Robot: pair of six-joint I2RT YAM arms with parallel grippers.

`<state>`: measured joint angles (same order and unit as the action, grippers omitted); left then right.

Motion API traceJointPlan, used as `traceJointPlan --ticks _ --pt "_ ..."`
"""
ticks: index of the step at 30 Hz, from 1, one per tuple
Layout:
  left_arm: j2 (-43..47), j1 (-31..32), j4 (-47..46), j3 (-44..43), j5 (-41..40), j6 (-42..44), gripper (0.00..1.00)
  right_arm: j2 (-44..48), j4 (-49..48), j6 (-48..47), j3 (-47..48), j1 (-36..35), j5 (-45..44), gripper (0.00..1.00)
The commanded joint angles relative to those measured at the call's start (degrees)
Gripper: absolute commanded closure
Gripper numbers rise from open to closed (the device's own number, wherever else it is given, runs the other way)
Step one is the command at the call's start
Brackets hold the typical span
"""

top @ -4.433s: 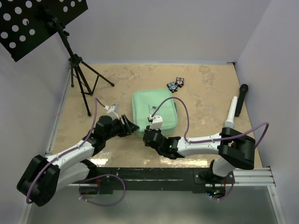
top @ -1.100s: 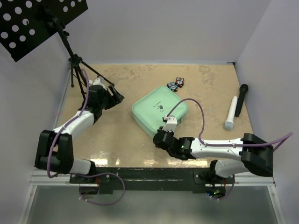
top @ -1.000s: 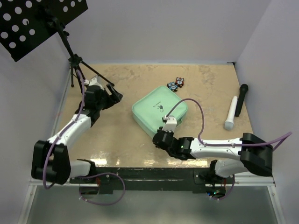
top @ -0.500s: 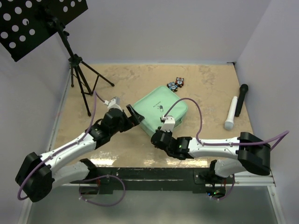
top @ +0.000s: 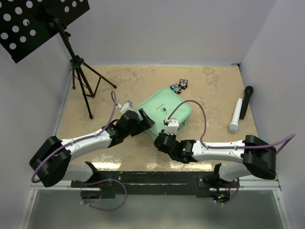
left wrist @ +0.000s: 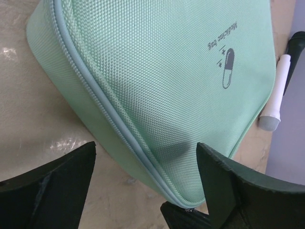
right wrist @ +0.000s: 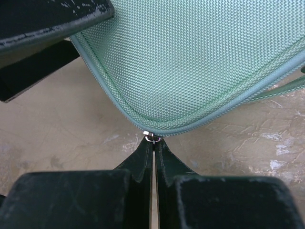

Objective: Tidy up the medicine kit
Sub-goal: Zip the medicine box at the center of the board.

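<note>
The medicine kit [top: 164,110] is a mint-green zipped case lying closed and turned at an angle in the middle of the table, with a pill mark [left wrist: 228,62] on its lid. My left gripper [top: 144,119] is open wide, its two fingers either side of the kit's near-left corner [left wrist: 157,157] without pinching it. My right gripper [top: 164,138] sits at the kit's near corner. Its fingers are shut on the small metal zipper pull [right wrist: 152,138], which sticks out from the zip seam of the kit [right wrist: 190,62].
A music stand's tripod [top: 82,83] stands at the far left. Two small owl figures [top: 180,86] lie just behind the kit. A white microphone [top: 235,115] and a black one [top: 246,101] lie by the right wall.
My left arm swung from beside the tripod back to the kit's near-left corner and its jaws opened wide. The right gripper stayed shut at the zipper.
</note>
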<state>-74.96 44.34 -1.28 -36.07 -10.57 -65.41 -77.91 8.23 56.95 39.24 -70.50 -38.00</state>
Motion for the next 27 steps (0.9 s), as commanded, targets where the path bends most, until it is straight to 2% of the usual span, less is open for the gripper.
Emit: traceJointPlan --ticks 1,8,14,17,27 --pt "-1.1 0.2 -3.5 -2.7 -2.9 0.0 0.15 1.9 0.3 0.3 0.9 -0.2 -2.0 1.0" --pt "-4.8 0.2 -3.3 -2.7 -2.9 3.2 0.44 1.4 -0.9 0.1 0.8 -0.2 -1.5 1.0" --pt "-7.1 0.1 -4.8 -2.3 -1.4 4.0 0.78 2.1 -0.2 -0.3 0.9 -0.2 -1.6 1.0" --pt "-7.6 -0.3 -4.0 -2.7 -1.2 4.8 1.0 2.5 0.3 -0.4 1.0 -0.2 -1.6 1.0" --pt "-5.1 -6.3 -0.8 -3.0 -1.9 7.5 1.0 2.1 2.7 -1.4 2.6 -0.2 -2.0 1.0"
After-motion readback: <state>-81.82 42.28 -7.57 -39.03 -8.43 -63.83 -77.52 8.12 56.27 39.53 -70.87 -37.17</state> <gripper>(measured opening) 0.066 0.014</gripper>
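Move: The medicine box's left seam edge already runs between the open left fingers, about 1 cm ahead and 1 cm left of the hand point, at about its height. The zip pull at the box's near corner is roughly 7 cm back and 3 cm right of this hand; the pill logo on the lid is some 5 cm ahead and 9 cm right. From the right hand, which already holds the zip pull, that seam is about 8 cm ahead and 4 cm left. Close the left gripper from wide open to nearly shut over the medicine box's left seam edge, easing the hand forward about 3 cm and slightly right as the fingers come together, until they pinch the edge. Keep its height and wrist attitude nearly as they are. Hold the right gripper in place, still shut on the zip pull at the near corner. ##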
